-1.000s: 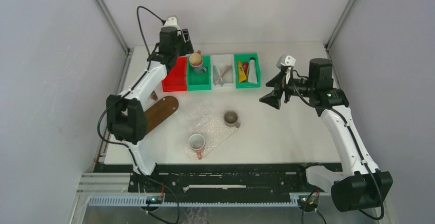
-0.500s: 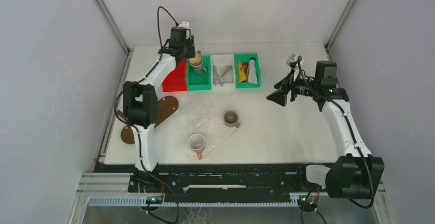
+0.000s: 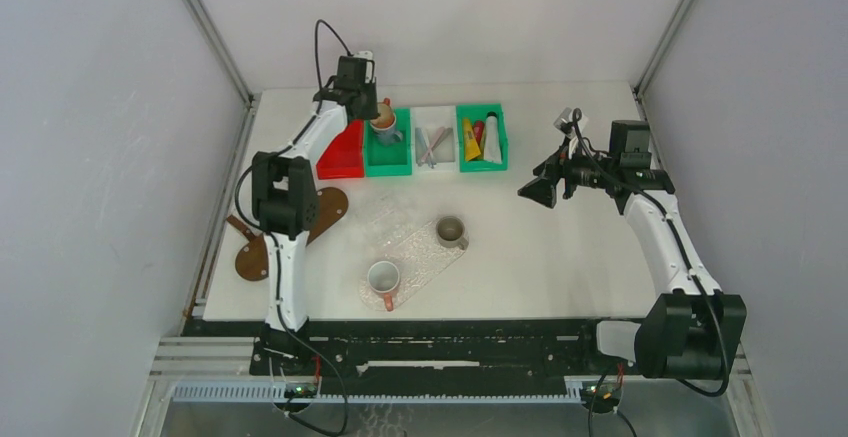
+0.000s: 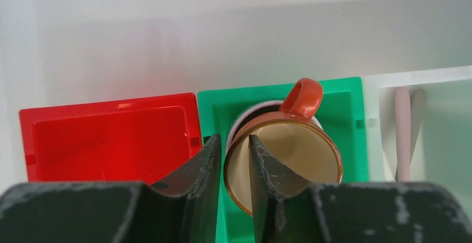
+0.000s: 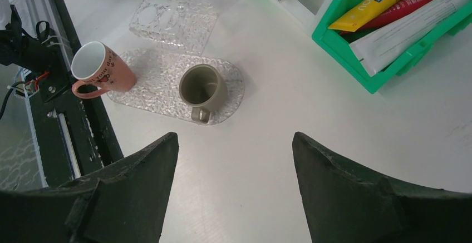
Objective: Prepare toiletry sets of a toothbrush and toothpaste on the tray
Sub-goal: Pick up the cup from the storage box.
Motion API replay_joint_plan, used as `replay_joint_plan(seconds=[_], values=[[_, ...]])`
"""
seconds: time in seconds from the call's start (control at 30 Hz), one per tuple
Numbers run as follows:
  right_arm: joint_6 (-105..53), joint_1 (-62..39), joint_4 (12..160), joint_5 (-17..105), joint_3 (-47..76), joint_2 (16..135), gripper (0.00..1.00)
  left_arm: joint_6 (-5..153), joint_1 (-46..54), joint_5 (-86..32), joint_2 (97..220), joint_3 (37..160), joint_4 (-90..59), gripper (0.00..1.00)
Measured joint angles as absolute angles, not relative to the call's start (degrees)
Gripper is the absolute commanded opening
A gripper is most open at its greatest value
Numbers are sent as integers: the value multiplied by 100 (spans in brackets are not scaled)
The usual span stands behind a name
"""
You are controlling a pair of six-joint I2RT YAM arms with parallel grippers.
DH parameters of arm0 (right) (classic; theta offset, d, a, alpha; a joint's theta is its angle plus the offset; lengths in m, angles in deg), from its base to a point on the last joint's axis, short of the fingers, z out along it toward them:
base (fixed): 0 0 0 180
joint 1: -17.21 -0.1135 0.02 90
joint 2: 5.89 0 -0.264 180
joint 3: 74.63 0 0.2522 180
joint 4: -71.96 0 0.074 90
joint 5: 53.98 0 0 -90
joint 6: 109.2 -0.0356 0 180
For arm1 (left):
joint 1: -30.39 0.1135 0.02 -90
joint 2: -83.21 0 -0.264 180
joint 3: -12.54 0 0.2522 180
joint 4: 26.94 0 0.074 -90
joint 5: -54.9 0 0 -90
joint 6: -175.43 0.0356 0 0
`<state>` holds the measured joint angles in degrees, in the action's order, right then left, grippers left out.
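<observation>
Pale and pink toothbrushes (image 3: 433,145) lie in the white bin; one pink handle (image 4: 402,132) shows in the left wrist view. Yellow, red and white toothpaste tubes (image 3: 480,139) (image 5: 406,31) fill the right green bin. The clear oval tray (image 3: 420,249) (image 5: 161,84) carries an olive mug (image 5: 202,90) and a pink mug (image 5: 100,68). My left gripper (image 3: 368,112) (image 4: 234,138) straddles the rim of a brown mug (image 4: 300,159) in the left green bin, one finger inside and one outside. Its jaws are narrow, with slivers of gap still showing. My right gripper (image 3: 535,192) (image 5: 235,137) hangs open over bare table.
An empty red bin (image 4: 111,137) sits left of the mug's green bin (image 4: 348,95). A square clear tray (image 5: 172,12) lies behind the oval one. Brown wooden boards (image 3: 318,212) lie at the table's left side, under the left arm.
My left arm has reached further over the bins and its jaws have narrowed around the brown mug's rim. My right arm has drawn back slightly, still open.
</observation>
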<state>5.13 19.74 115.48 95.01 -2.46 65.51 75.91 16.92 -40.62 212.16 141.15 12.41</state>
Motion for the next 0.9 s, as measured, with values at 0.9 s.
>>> replay_joint_plan(seconds=[0.9], values=[[559,1965,11533,9452,-287,6634,83,7441,1696,-3922,19432,12185,115,0]])
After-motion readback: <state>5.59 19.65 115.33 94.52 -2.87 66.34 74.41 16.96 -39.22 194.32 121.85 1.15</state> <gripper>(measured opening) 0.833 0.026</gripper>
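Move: The left hand's half-open fingers straddle the left wall of the orange cup, whose middle lies about 3 cm to the right, level with them and some 3 cm below. The cup leans over a white mug in the green box, roughly 1 cm back, 3 cm right and 5 cm down. The red box is centred about 7 cm left and 5 cm back, 7 cm below. From the right hand the cup is some 17 cm ahead, 34 cm left and 12 cm below. Sinking barely a centimetre first, the left hand shuts its fingers on the orange cup's left wall, one finger inside and one outside. Keeping that pinch, it draws back about 3 cm, then climbs some 7 cm over the green box, still easing back slightly while the fingers tip up about 10 degrees from their lowest slant. ##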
